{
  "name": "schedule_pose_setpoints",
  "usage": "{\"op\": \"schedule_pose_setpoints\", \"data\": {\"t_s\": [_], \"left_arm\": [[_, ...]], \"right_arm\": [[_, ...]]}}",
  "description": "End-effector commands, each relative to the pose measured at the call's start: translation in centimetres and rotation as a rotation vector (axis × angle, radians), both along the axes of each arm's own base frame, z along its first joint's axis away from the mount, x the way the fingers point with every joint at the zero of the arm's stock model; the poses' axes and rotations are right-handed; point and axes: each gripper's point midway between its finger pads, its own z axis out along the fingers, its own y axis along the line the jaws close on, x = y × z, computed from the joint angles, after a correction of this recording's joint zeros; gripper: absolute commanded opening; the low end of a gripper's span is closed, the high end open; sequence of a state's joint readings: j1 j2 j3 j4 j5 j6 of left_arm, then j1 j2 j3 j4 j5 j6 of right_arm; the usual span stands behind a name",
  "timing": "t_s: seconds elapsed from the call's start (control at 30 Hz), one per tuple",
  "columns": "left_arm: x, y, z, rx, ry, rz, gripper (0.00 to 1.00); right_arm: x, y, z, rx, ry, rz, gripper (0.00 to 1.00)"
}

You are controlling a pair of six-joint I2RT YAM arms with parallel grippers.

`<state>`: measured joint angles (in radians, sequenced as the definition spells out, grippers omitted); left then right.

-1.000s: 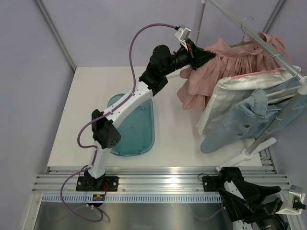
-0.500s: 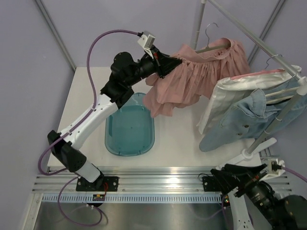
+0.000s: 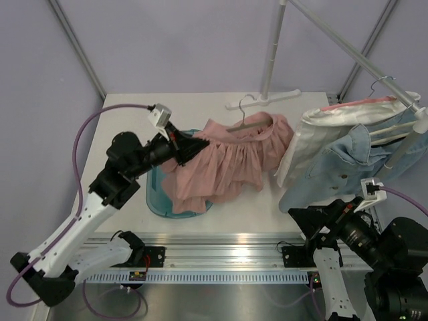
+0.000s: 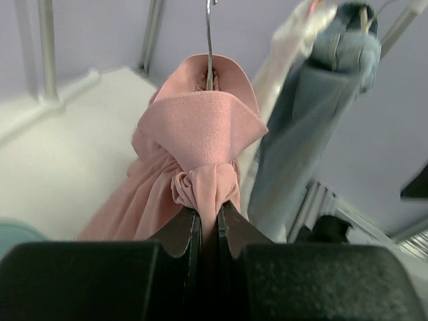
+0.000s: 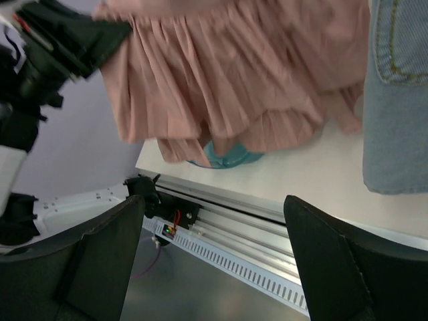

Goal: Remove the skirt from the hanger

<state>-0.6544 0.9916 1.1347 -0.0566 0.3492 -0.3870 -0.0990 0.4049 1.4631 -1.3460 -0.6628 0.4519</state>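
Note:
The pink pleated skirt [image 3: 231, 164] hangs low over the table, its lower hem in the air above the teal tray [image 3: 155, 194]. Its waistband still sits on the wire hanger [image 3: 249, 120], whose hook [image 4: 209, 40] is free of the rail. My left gripper [image 3: 190, 148] is shut on a bunched fold of the skirt [image 4: 200, 127] at its left edge, and the left wrist view shows pink cloth pinched between the jaws [image 4: 207, 217]. My right gripper [image 3: 304, 219] stands open near the table's front right edge and holds nothing. Its wrist view looks past the fingers [image 5: 214, 200] at the skirt [image 5: 234, 73].
A clothes rack stands at the right, its sloping rail [image 3: 348, 50] carrying a white garment [image 3: 314, 130] and a denim garment [image 3: 348, 167]. The rack's white foot [image 3: 267, 99] lies behind the skirt. The aluminium frame [image 3: 221, 251] runs along the table's near edge.
My left arm has swung left and down, carrying the skirt and its hanger off the rail to above the tray. My right arm has moved from the corner toward the table.

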Motion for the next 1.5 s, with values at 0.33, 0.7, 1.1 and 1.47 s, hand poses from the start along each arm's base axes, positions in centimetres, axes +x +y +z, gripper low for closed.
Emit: {"op": "schedule_pose_setpoints", "data": {"t_s": [0.33, 0.7, 1.1, 1.47], "left_arm": [[-8.4, 4.9, -0.2, -0.080, 0.075, -0.063, 0.00], [-6.2, 3.7, -0.7, -0.059, 0.101, -0.038, 0.00], [-5.4, 3.0, -0.2, -0.024, 0.079, -0.046, 0.00], [-7.6, 4.0, 0.4, -0.081, 0.060, -0.080, 0.00]], "right_arm": [[7.7, 0.7, 10.4, 0.124, -0.149, 0.060, 0.91], [16.0, 2.9, 16.1, 0.102, -0.140, 0.149, 0.93], [17.0, 10.8, 9.3, -0.047, -0.044, 0.235, 0.79], [17.2, 13.4, 5.5, -0.026, -0.055, 0.219, 0.54]]}}
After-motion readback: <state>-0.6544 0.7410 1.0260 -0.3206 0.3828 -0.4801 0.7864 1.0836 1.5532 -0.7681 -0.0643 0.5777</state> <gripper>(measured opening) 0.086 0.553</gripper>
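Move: The skirt hangs on its hanger, with its near side already pinched in the left fingers. The middle of the hanger's bar is about 14 cm right and 7 cm ahead of the left hand, nearly level; the teal tray is some 38 cm below, 10 cm left and 11 cm ahead. From the right hand the hanger is roughly 24 cm ahead, 16 cm left and slightly above, with the denim skirt 17 cm ahead, 8 cm right. The left fingers keep their pinch on the skirt and draw it about 7 cm back with some left and down, then bob a little. The open right hand climbs forward about 15 cm, swings left past the denim skirt and sinks beside the hanger, turning some 15 degrees counter-clockwise and closing to about half open; no touch on the skirt can be made out. ##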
